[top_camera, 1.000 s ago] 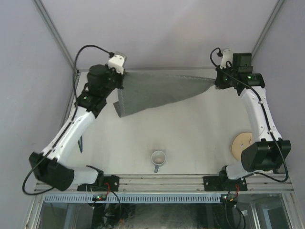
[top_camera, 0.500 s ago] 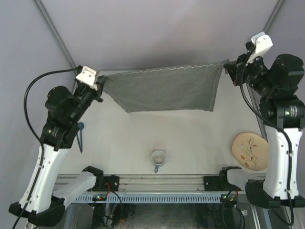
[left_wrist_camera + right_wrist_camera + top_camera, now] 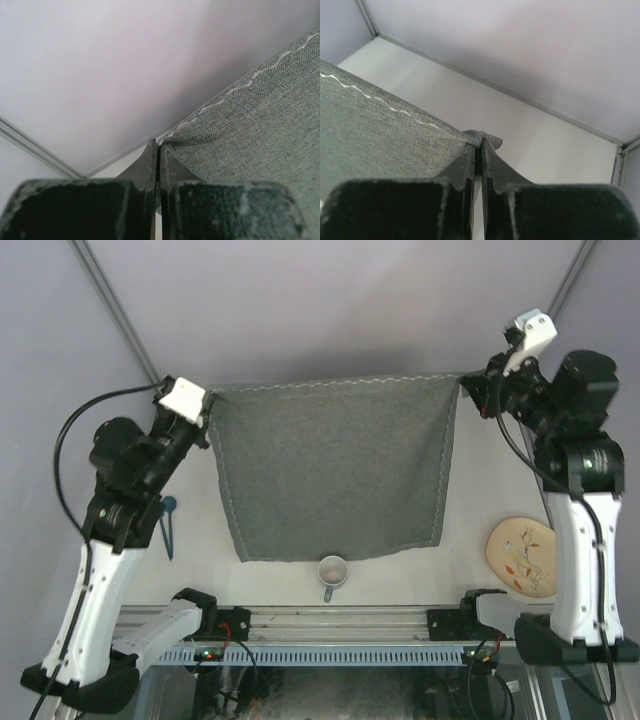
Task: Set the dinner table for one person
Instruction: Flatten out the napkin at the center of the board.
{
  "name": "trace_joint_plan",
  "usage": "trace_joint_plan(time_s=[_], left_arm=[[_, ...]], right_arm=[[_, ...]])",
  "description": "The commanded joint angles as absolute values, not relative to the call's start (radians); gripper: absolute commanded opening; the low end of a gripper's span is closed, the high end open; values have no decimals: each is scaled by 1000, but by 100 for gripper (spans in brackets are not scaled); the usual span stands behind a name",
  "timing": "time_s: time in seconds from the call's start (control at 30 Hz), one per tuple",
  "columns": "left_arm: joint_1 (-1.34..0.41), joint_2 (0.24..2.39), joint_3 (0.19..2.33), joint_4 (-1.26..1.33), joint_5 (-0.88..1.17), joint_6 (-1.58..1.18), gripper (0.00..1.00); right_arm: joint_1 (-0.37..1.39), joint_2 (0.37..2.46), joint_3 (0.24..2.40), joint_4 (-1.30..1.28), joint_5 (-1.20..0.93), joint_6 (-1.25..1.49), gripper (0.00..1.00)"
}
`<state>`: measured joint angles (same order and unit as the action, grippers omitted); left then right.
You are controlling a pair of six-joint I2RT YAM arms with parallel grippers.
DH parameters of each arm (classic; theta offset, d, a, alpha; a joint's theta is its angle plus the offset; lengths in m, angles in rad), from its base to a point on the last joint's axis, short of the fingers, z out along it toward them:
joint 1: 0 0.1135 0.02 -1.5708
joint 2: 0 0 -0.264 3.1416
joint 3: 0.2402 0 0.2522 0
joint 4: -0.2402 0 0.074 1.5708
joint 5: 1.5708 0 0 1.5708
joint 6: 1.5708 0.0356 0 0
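A square dark grey stitched cloth (image 3: 330, 470) is stretched flat between my two raised arms above the off-white dinner table (image 3: 478, 485). My left gripper (image 3: 208, 406) is shut on the cloth's far left corner, and the left wrist view shows the fabric (image 3: 250, 135) pinched at the fingertips of that left gripper (image 3: 159, 146). My right gripper (image 3: 467, 386) is shut on the far right corner. In the right wrist view the corner (image 3: 482, 135) bunches over the tips of the right gripper (image 3: 481, 144). The cloth's near edge ends just behind a grey mug (image 3: 332, 571).
A round patterned plate (image 3: 521, 557) lies at the right side of the table beside the right arm. A blue-handled utensil (image 3: 168, 528) lies at the left, partly behind the left arm. A metal rail (image 3: 330, 618) runs along the near edge, and walls close off the back and sides.
Both arms rose and swung apart. The cloth, bunched at the table's back a second ago, now hangs spread to its full square. The plate has come mostly into view.
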<state>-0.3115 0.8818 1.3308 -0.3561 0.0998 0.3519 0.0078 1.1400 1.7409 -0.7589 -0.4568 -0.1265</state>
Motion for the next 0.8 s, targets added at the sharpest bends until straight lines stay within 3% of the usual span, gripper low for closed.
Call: trace_joint_plan(time_s=[0.0, 0.2, 0.5, 0.77], left_arm=[[-212, 1006, 1363, -259, -167, 433, 0], [-114, 1269, 1460, -157, -104, 393, 0], [-38, 1651, 1779, -129, -87, 383, 0], [-10, 1796, 2021, -114, -89, 372, 0]], right_arm=[[-58, 1278, 1746, -593, -192, -153, 0], [-68, 1564, 1928, -556, -175, -134, 0], [-63, 2105, 2617, -706, -106, -136, 0], [-44, 2050, 2436, -486, -37, -141, 0]])
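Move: The napkin already hangs spread between the two closed grippers, and the board's centre, where it is to lie, is about 8 cm ahead of the left hand, 21 cm to its right and 45 cm below. From the left hand the mug is some 14 cm back and 22 cm right, the spoon and fork 2 cm back and 26 cm left. The centre lies 6 cm ahead and 22 cm left of the right hand; the round plate is about 12 cm back and 25 cm right of that hand. The napkin, still pinched by its two far corners, is swung quickly out over the board as both hands drive forward together, nearly 30 cm, past the centre and towards the far wall. Both dip 8 to 10 cm in the first half, fingertips tipping down a little; then the left climbs back about 4 cm while the right stays low, both easing off. ##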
